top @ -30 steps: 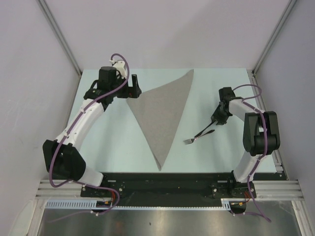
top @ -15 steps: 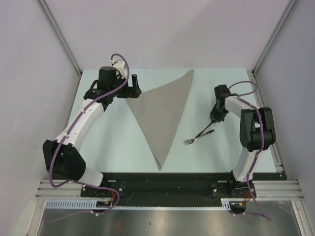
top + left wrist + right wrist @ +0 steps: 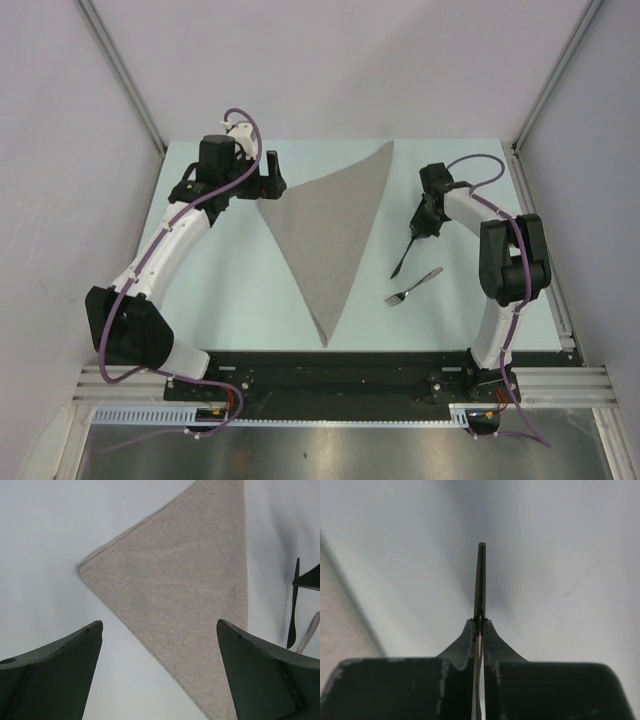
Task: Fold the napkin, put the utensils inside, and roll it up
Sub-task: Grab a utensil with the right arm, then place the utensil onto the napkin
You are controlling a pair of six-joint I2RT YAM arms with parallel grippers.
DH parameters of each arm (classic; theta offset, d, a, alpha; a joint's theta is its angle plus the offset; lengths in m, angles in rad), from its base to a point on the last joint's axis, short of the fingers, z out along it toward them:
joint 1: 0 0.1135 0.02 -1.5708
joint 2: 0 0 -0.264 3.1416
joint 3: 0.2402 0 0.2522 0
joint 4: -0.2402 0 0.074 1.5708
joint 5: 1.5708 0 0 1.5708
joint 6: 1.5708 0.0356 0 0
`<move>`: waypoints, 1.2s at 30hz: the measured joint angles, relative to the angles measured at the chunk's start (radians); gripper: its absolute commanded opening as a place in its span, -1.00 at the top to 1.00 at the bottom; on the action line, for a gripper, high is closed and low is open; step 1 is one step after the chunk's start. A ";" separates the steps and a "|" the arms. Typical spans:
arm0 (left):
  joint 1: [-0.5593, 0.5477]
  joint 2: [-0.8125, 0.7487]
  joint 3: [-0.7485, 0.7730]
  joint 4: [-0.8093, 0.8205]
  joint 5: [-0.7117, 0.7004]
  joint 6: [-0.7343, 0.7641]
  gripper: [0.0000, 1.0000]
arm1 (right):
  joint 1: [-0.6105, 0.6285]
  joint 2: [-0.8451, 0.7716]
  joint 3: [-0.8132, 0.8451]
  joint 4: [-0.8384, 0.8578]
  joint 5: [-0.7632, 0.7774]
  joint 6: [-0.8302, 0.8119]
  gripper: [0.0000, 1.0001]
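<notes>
The grey-beige napkin (image 3: 335, 232) lies folded into a long triangle on the table, its tip toward the near edge; the left wrist view shows its left corner (image 3: 175, 580). My left gripper (image 3: 266, 178) rests open by that corner, nothing between its fingers (image 3: 55, 675). My right gripper (image 3: 420, 228) is shut on the thin dark utensil (image 3: 403, 258), which hangs from it down-left above the table. In the right wrist view the dark utensil (image 3: 480, 580) sticks out edge-on from the shut jaws. The silver fork (image 3: 413, 286) lies on the table just below it.
The pale blue table (image 3: 230, 280) is bounded by a metal rail (image 3: 540, 230) on the right and white walls on both sides and behind. The black arm bases sit at the near edge.
My right gripper has closed on the dark utensil and carried it up and to the left, away from the fork. The fork shifted slightly right. The left arm stayed put.
</notes>
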 measured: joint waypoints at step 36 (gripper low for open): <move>0.005 -0.004 0.000 0.000 -0.012 0.007 -1.00 | 0.260 0.484 0.656 0.062 -0.171 0.031 1.00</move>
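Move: The right hand already has the knife pinched, only about 2 cm above the table. The napkin's middle lies some 25 cm to its left and roughly 2 cm farther out, while the fork lies about 17 cm straight back towards the base. From the idle left hand, held high, the napkin's middle is around 15 cm to the right, 2 cm ahead and some 22 cm below. Keeping its shut grip on the knife, the right hand swings it left by about 20 cm, lifting some 6 cm on the way over the napkin's right edge and turning roughly 20 degrees counter-clockwise while its left side tips up. Over the far half of the napkin it sinks back to about its starting height, easing forward as it comes down for 10 cm forward in all; the fingers stay closed, and whether the knife touches the cloth can't be made out. ##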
